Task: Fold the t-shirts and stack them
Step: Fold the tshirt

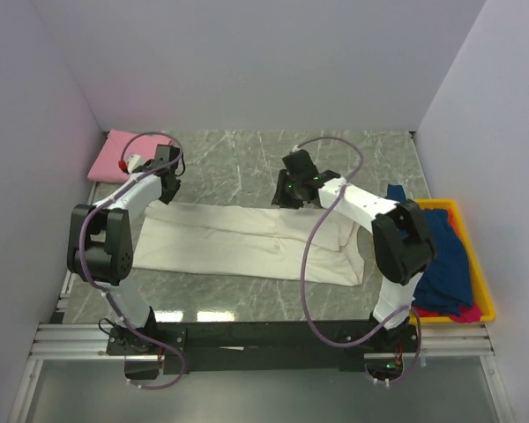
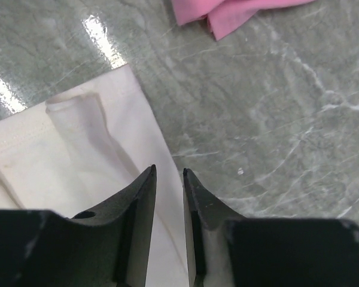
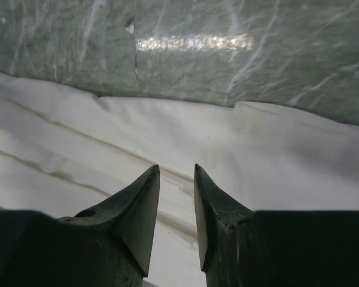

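Observation:
A cream-white t-shirt (image 1: 247, 242) lies folded into a long band across the middle of the table. My left gripper (image 1: 169, 192) hangs over its far left corner. In the left wrist view that gripper (image 2: 169, 170) stands slightly open above the shirt's edge (image 2: 78, 155), with nothing pinched. My right gripper (image 1: 286, 196) hovers over the band's far edge, right of centre. In the right wrist view the right gripper (image 3: 177, 167) is open above the white cloth (image 3: 227, 149), empty. A pink t-shirt (image 1: 115, 157) (image 2: 227, 12) lies folded at the back left.
A yellow bin (image 1: 480, 282) at the right edge holds a dark blue shirt (image 1: 445, 256) and a magenta one (image 1: 441, 311). White walls close in the left, back and right sides. Grey marble tabletop (image 1: 238, 163) shows between the shirts.

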`<action>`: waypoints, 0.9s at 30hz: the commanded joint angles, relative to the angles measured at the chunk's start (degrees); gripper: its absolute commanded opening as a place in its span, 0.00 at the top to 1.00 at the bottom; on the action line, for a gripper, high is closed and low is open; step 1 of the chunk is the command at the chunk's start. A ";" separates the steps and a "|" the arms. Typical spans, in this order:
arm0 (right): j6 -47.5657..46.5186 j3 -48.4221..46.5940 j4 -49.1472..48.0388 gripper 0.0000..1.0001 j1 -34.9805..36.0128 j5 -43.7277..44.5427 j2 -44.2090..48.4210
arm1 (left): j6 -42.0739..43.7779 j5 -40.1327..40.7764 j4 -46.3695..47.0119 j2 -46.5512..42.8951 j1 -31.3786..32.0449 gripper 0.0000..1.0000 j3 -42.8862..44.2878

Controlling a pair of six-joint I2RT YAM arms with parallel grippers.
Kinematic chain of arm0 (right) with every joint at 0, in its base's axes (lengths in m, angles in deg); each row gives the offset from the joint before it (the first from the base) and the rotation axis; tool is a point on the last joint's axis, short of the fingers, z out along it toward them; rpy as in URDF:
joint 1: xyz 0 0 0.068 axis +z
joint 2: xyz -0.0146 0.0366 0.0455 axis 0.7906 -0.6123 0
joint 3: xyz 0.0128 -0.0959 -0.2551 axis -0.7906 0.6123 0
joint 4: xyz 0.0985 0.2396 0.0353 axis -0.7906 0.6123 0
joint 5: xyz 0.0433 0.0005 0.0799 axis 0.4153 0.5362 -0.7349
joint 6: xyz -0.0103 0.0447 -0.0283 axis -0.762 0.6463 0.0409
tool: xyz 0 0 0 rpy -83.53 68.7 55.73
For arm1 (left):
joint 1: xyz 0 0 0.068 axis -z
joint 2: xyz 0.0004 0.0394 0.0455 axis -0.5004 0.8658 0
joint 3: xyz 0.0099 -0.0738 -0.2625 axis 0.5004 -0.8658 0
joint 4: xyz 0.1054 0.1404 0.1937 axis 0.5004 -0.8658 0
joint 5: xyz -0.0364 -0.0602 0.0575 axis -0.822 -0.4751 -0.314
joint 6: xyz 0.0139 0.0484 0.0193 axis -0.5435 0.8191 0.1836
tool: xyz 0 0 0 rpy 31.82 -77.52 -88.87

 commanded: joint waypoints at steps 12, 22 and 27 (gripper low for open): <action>-2.15 -14.11 3.70 0.65 9.07 1.82 -12.70 | -0.24 -0.12 3.42 0.65 -0.27 0.69 -4.64; -2.67 -17.10 4.05 0.66 10.30 1.12 -14.99 | -0.50 -1.44 5.26 -2.68 -1.68 0.69 -9.74; -2.85 -18.42 4.31 0.66 10.74 0.85 -16.30 | -0.33 -1.97 5.53 -5.49 -2.74 0.70 -12.47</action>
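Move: The white t-shirt lies spread below both part-open grippers. Its far left corner is about 9 cm to the left gripper's left, level with it and some 7 cm below; the pink t-shirt lies about 14 cm ahead and 13 cm left. From the right gripper, the middle of the white shirt's far edge is roughly 10 cm left, 2 cm ahead and 8 cm down; the shirt's right end is some 22 cm right and 10 cm back. Sweep the right gripper about 9 cm left and some 3 cm down, over the cloth to the middle of the white shirt's far edge, easing off as it arrives and turning slightly counter-clockwise. Meanwhile lower the left gripper about 5 cm while drawing it back nearly as far, in over the shirt's left end by the corner. Leave both pairs of fingers part-open. ##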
